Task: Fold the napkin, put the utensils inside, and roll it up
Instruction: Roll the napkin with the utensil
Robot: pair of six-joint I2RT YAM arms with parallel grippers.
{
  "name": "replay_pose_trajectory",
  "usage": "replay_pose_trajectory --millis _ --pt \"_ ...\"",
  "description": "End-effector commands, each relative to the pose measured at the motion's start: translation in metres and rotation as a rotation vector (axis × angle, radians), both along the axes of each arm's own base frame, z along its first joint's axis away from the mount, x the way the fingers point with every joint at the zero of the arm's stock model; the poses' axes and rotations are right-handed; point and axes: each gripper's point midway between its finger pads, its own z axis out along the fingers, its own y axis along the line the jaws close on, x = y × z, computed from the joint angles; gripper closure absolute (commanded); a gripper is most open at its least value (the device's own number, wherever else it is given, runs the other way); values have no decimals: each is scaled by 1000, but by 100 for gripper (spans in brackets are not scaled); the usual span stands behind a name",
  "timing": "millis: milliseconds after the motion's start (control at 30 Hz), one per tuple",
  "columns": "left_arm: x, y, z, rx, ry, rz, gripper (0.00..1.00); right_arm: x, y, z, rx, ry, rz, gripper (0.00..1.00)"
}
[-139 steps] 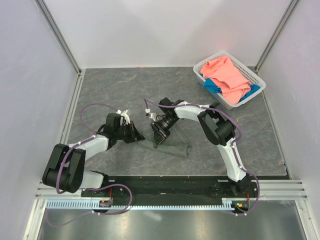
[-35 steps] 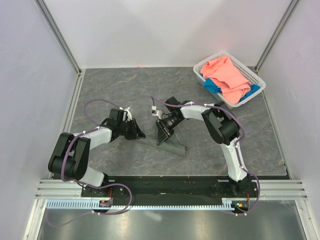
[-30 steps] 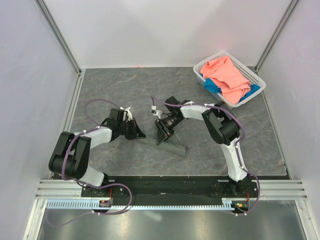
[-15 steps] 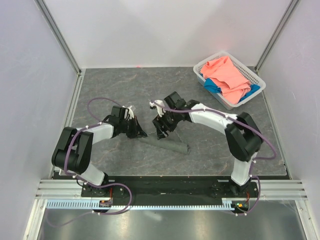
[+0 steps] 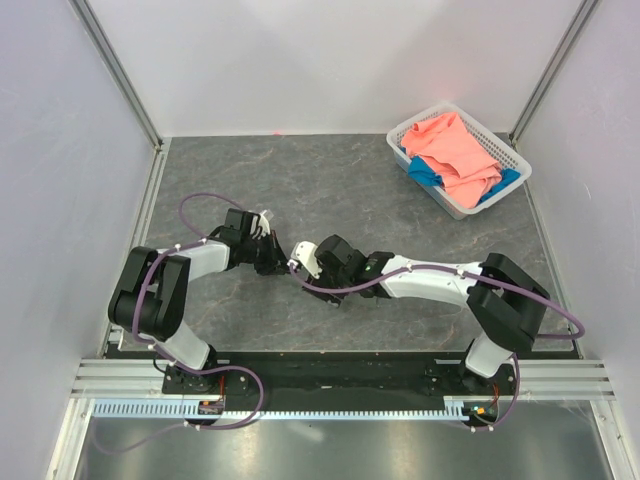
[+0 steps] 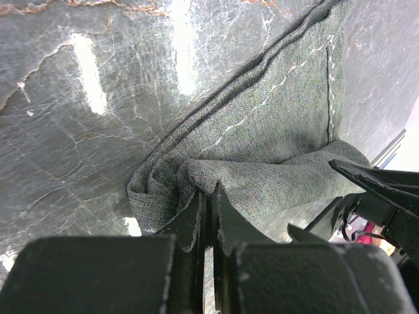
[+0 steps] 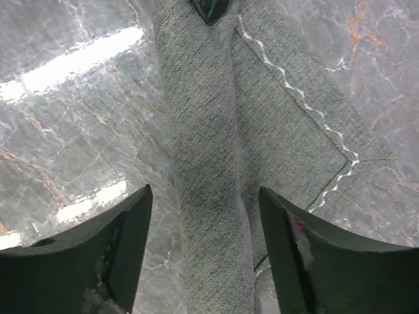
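Observation:
The napkin [image 7: 209, 131] is a dark grey roll with a loose stitched flap [image 7: 294, 131] beside it. My right gripper [image 7: 203, 193] is open and straddles the roll, one finger on each side, touching nothing. My left gripper [image 6: 206, 193] is shut on the bunched end of the napkin [image 6: 262, 131]. The right gripper's black fingers [image 6: 376, 186] show just beyond it. Seen from above, the left gripper [image 5: 278, 262] and right gripper [image 5: 305, 272] nearly meet, and the right forearm hides most of the roll. The utensils are out of sight.
A white basket [image 5: 512, 152] stands at the back right with a salmon-pink cloth [image 5: 455, 150] and a blue cloth [image 5: 425, 172] in it. The right arm lies low across the table's middle. Walls close in left and right.
The right arm has turned its wrist at the roll, and its jaws have opened. The left gripper stays pinched on the napkin's end.

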Motion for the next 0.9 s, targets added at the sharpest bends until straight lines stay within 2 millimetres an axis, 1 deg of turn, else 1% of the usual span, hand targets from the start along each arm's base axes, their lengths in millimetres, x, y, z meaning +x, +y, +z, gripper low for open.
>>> replay_pose_trajectory --millis 0,67,133,267,400,567,633,667,700,733,767,800,833,867 --pt "-10 8 -17 61 65 4 98 12 15 16 49 -103 11 28" --pt "-10 8 -18 61 66 4 98 9 16 10 42 -91 24 32" --pt "-10 8 -18 62 67 5 98 8 17 8 39 -90 30 33" --pt "-10 8 -18 61 68 2 98 7 19 2 28 -80 47 35" --pt "-9 7 -18 60 66 0 98 11 17 -9 -9 -82 38 36" --pt "-10 7 -18 57 69 -3 98 15 18 -14 -23 -83 30 36" --pt "-10 6 -17 54 68 -6 98 14 19 -20 -30 -64 35 37" --pt "-9 6 -17 54 62 -10 98 16 17 -22 -32 -53 30 38" --pt "-10 6 -16 50 63 -12 98 15 19 -25 -26 -28 36 39" --pt "-8 5 -15 49 55 -13 98 13 19 -27 -27 -8 38 44" --pt "-8 5 -13 43 47 -16 98 15 17 -28 -21 17 32 46" --pt "-8 4 -12 40 40 -17 97 14 16 -30 -19 51 36 48" --pt "-5 4 -9 36 26 -17 94 6 20 -32 6 111 60 52" --pt "-3 3 -3 32 7 -15 84 7 18 -35 15 154 57 54"
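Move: The napkin roll lies crosswise under my open right hand: the stretch I'm about to grip is about 4 cm below it, 1 cm ahead and 1 cm to its left. The flat stitched flap spreads some 6 cm ahead of my right hand and 1 cm to its left, about 5 cm below. My shut left hand is at the roll's left end, so that same stretch lies about 10 cm to its right, 4 cm back and 1 cm below. I keep my left fingers shut on a fold at the roll's left end and hold that hand in place. My right hand edges about 1 cm left, then sinks some 3.5 cm over the roll, barely turning, while its wide-spread fingers narrow to about half open and come in against both sides of the roll. ##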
